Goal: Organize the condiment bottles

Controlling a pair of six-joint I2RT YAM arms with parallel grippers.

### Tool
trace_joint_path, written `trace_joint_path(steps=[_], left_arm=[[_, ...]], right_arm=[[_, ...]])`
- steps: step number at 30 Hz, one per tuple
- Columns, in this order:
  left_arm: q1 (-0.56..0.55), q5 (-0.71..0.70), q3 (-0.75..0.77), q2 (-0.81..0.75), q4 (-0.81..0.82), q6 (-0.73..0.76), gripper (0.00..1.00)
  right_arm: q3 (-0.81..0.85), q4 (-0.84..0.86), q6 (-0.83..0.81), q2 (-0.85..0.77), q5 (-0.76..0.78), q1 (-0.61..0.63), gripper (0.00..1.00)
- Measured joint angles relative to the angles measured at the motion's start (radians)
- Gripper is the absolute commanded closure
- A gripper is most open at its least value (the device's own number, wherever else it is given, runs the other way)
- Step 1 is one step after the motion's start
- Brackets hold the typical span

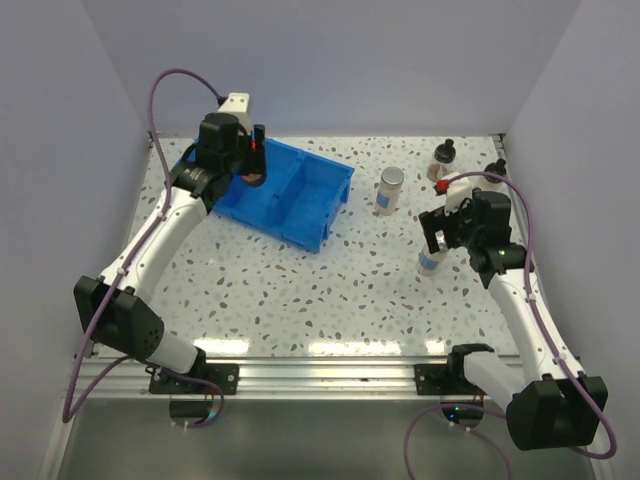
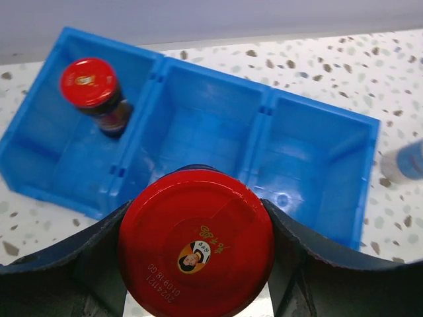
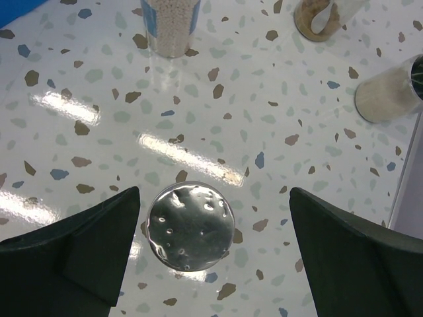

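Observation:
My left gripper (image 2: pixel 196 241) is shut on a red-capped jar (image 2: pixel 196 238), its fingers pressed against both sides of the cap, high above the blue three-compartment bin (image 2: pixel 317 158). The jar's body is hidden under its cap. Another red-capped jar (image 2: pixel 92 89) with dark contents stands in the bin's left compartment. My right gripper (image 3: pixel 215 218) is open and straddles a silver-capped bottle (image 3: pixel 190 226) standing on the table, the cap nearer the left finger. From the top view this bottle (image 1: pixel 429 262) sits just below the right gripper (image 1: pixel 437 240).
A second silver-capped, blue-labelled bottle (image 1: pixel 390 190) stands right of the bin (image 1: pixel 300 205). Two small black-capped bottles (image 1: pixel 444 155) (image 1: pixel 497 168) stand at the back right near the wall. The bin's middle and right compartments hold nothing.

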Motion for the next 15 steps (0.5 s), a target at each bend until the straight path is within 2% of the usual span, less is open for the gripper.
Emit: trace_joint_path(steps=[3,8,15], left_arm=[[0.108,0.007,-0.01,-0.005,0.0,-0.001,1.0],[0.229,0.024,-0.008,-0.001,0.002,-0.002,1.0],[0.377,0.056,0.032,0.102,0.035,-0.018,1.0]], right_arm=[[0.0,0.0,-0.001,0.0,0.0,0.0,0.01],[0.0,0.0,-0.002,0.0,0.0,0.0,0.01],[0.0,0.0,-0.002,0.0,0.0,0.0,0.01]])
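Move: The left hand holds a red-capped jar high over the tray, and the blue tray's left compartment is some 16 cm ahead, 13 cm to the left and 24 cm below. The first red jar already stands inside it, about 18 cm ahead and 11 cm left. The middle compartment is roughly 14 cm straight ahead. From the idle right hand the left compartment lies some 26 cm ahead and 56 cm to the left. The left arm keeps its grip on the red-capped jar and sweeps it about 15 cm to the left, towards the tray's left compartment, while the wrist swings some 20 degrees counter-clockwise. The sweep slows as it goes and bends forward, about 5 cm in all, with a slight sink only near the end; the fingers stay closed round the jar. ##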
